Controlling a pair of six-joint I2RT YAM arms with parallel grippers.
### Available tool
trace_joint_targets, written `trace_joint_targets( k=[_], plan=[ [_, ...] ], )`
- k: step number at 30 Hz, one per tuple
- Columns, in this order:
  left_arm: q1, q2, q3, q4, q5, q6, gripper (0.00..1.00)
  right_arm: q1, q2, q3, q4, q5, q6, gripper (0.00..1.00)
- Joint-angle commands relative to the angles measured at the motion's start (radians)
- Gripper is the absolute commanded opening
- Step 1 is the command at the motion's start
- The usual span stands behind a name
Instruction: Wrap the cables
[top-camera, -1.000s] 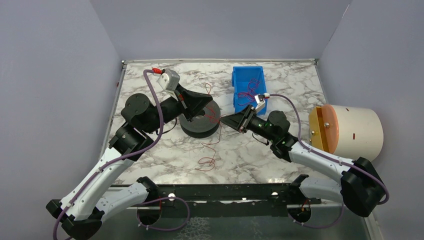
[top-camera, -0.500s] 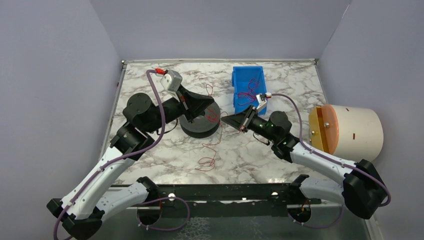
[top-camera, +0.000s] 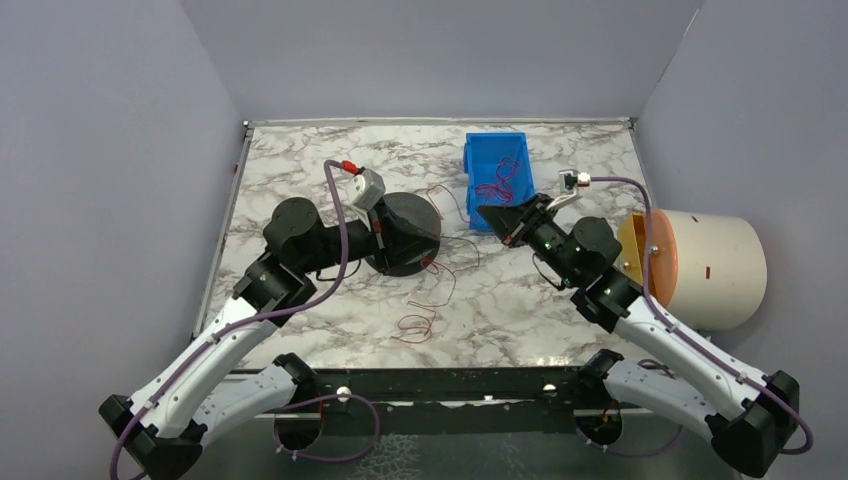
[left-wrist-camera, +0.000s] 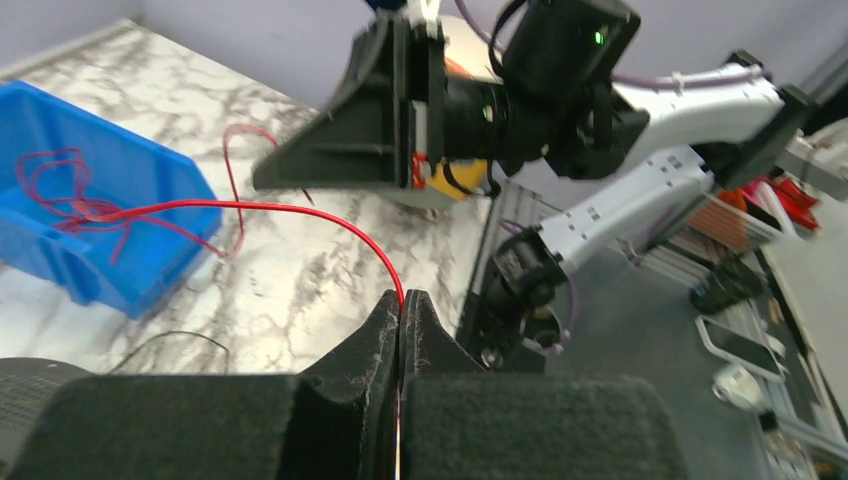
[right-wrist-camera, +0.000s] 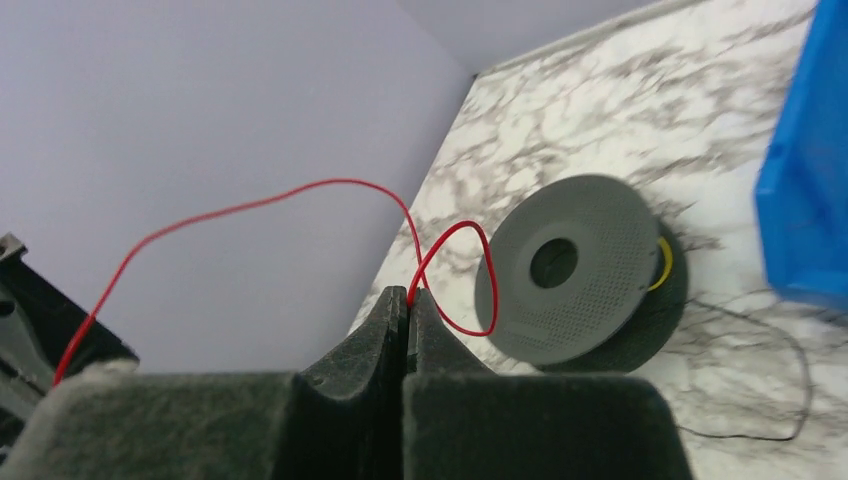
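A thin red cable (left-wrist-camera: 300, 208) runs from my right gripper to my left gripper (left-wrist-camera: 401, 300), which is shut on it. In the top view my left gripper (top-camera: 432, 234) lies over the dark grey spool (top-camera: 392, 266). My right gripper (right-wrist-camera: 408, 293) is shut on a looping red cable (right-wrist-camera: 452, 232) beside the spool (right-wrist-camera: 575, 270), which carries a yellow cable (right-wrist-camera: 665, 264) at its rim. Seen from above, my right gripper (top-camera: 482, 213) sits at the near end of the bin (top-camera: 480, 150). More red cables (top-camera: 497, 187) lie inside the bin, and a loose red tangle (top-camera: 420, 325) rests on the marble.
A beige cylinder with an orange lid (top-camera: 705, 265) stands at the right edge, close to my right arm. A thin black wire (right-wrist-camera: 785, 395) lies on the marble near the spool. Lilac walls enclose the table on three sides.
My right gripper closed on a red cable and swung back and right to the bin's near end. My left arm shifted right and lower over the spool, still pinching its cable.
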Motion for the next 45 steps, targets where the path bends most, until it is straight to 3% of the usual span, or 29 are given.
trace_joint_targets(
  k=[1, 9, 13, 16, 20, 24, 31, 45],
  plan=[
    [-0.003, 0.004, -0.024, 0.044, 0.191, -0.009, 0.00, 0.001, -0.077, 0.081, -0.149, 0.227, -0.218, 0.01],
    [-0.003, 0.071, -0.057, 0.044, 0.210, 0.005, 0.00, 0.001, -0.144, 0.207, -0.224, 0.397, -0.425, 0.01],
    [-0.003, 0.126, -0.047, 0.011, 0.123, 0.019, 0.02, 0.001, -0.141, 0.274, -0.255, 0.416, -0.486, 0.01],
    [-0.003, 0.165, -0.018, -0.054, 0.045, 0.049, 0.20, 0.001, -0.139, 0.313, -0.275, 0.411, -0.528, 0.01],
    [-0.003, 0.187, 0.000, -0.095, -0.016, 0.073, 0.53, 0.000, -0.131, 0.361, -0.307, 0.364, -0.568, 0.01],
    [-0.003, 0.178, 0.026, -0.151, -0.119, 0.104, 0.66, 0.001, -0.117, 0.403, -0.356, 0.327, -0.585, 0.01],
    [-0.003, 0.131, 0.061, -0.218, -0.273, 0.138, 0.71, 0.001, -0.082, 0.445, -0.412, 0.205, -0.609, 0.01],
    [-0.004, 0.072, 0.089, -0.227, -0.152, 0.216, 0.73, 0.001, 0.031, 0.519, -0.560, -0.301, -0.624, 0.01]
  ],
)
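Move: My closed left fingers hold one end of the red cable. The loose red heap it trails lies on the table some 37 cm below them, about 4 cm ahead and 3 cm left; the grey spool is roughly 21 cm ahead and 8 cm left, 34 cm down. My right fingers hold the cable too: from them the heap is about 5 cm back, 11 cm left and 30 cm down, the spool 13 cm ahead, 15 cm left and 27 cm down, the blue box 30 cm ahead, 8 cm right and 27 cm down. I keep the red cable pinched in my right hand and swing it up about 13 cm and 10 cm right, tipping the fingers up, then bring it back left some 8 cm, easing down slightly. My left hand draws back briefly, sinks about 10 cm while reaching forward, opens wide and lets go of the cable on the way, then rises some 5 cm. ##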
